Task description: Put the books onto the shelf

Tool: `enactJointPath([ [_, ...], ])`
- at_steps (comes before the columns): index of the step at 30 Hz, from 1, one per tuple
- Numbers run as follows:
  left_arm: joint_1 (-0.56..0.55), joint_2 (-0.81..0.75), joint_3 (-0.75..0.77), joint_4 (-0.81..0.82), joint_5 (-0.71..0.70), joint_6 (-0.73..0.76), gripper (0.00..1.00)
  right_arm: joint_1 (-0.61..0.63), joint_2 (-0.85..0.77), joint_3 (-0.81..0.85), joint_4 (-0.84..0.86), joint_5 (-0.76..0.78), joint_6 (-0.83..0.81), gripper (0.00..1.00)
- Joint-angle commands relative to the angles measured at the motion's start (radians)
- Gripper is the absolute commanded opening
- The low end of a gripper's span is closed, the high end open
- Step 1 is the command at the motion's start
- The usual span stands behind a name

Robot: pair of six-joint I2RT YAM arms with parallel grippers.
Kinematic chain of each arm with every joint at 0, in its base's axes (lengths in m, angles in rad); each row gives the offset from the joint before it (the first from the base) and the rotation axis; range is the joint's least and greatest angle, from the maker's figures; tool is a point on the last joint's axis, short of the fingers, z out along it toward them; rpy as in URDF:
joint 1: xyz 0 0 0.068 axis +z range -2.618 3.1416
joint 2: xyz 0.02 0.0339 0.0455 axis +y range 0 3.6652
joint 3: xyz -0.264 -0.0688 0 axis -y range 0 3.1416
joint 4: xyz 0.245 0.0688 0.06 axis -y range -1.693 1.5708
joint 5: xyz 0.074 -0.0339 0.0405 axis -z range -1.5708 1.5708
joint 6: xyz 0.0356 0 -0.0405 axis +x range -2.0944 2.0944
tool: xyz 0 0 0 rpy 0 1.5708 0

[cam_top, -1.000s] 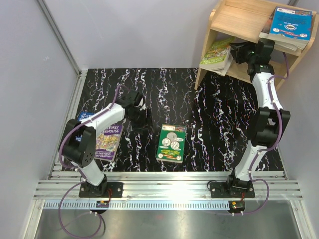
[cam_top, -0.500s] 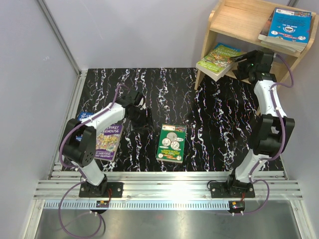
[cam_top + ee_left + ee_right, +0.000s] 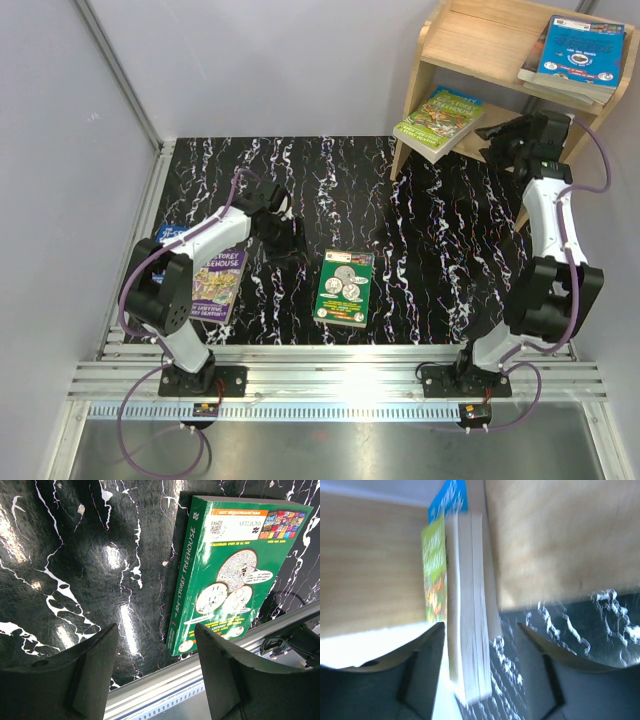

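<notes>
The light wooden shelf [image 3: 478, 42] stands at the back right. A blue book [image 3: 582, 48] lies on its top tier. A green and yellow book [image 3: 438, 117] lies on the lower tier, jutting out at the left. My right gripper [image 3: 492, 136] hovers just right of that book, open and holding nothing. In the right wrist view the book's white page edge [image 3: 468, 630] shows ahead, between the spread fingers. A green Treehouse book [image 3: 345, 287] lies flat mid-table. My left gripper [image 3: 286, 242] hangs open to its left, empty, with that green book [image 3: 235, 570] ahead of it.
A purple Treehouse book [image 3: 216, 286] and a blue book's corner [image 3: 170, 233] lie under my left arm at the table's left. The aluminium rail [image 3: 340, 380] runs along the near edge. Grey walls close in the left and back.
My right gripper opened and let go of the green and yellow book, which now rests on the lower tier. It then drew back to the right. The left arm stayed still.
</notes>
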Motion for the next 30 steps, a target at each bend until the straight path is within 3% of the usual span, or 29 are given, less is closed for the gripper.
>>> enactJointPath([
  [1, 0.006, -0.053, -0.002, 0.022, 0.021, 0.015, 0.66, 0.017, -0.125, -0.07, 0.02, -0.083, -0.031, 0.58],
  [2, 0.006, -0.055, -0.005, 0.022, 0.021, 0.015, 0.66, 0.028, -0.15, -0.125, 0.034, -0.091, -0.031, 0.38],
  [5, 0.006, -0.06, -0.005, 0.027, 0.025, 0.013, 0.66, 0.11, -0.237, -0.213, 0.031, -0.086, -0.033, 0.15],
  [7, 0.006, -0.058, -0.004, 0.027, 0.027, 0.013, 0.66, 0.185, -0.269, -0.254, 0.027, -0.072, -0.021, 0.09],
  [13, 0.006, -0.061, 0.001, 0.025, 0.035, 0.013, 0.65, 0.273, -0.242, -0.291, 0.08, -0.042, 0.041, 0.02],
  [30, 0.006, -0.11, -0.019, 0.011, 0.025, 0.018, 0.65, 0.269, 0.069, 0.094, -0.079, 0.057, -0.027, 0.0],
])
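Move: From the right hand, which hangs open in front of the lower shelf, the lime-green treehouse book is about 5 cm ahead and 11 cm to the left, some 3 cm lower, its near end jutting out of the shelf. The blue book under it lies about 6 cm ahead, 10 cm left and 6 cm down; the shelf's left side panel is roughly 6 cm ahead and 16 cm left. From the left hand the lime-green book is about 28 cm ahead, 33 cm right and 17 cm up. The right hand draws back about 7 cm while swinging some 14 cm left across the front of the lower shelf, shutting its open fingers on nothing as it goes and turning about 15 degrees counter-clockwise. Now in front of the jutting books and about 3 cm lower, it goes forward again some 7 cm with shut fingers, bringing the fingertips against the near corner of the lime-green book's cover to push it deeper into the shelf, while the left hand rises about 2 cm. ##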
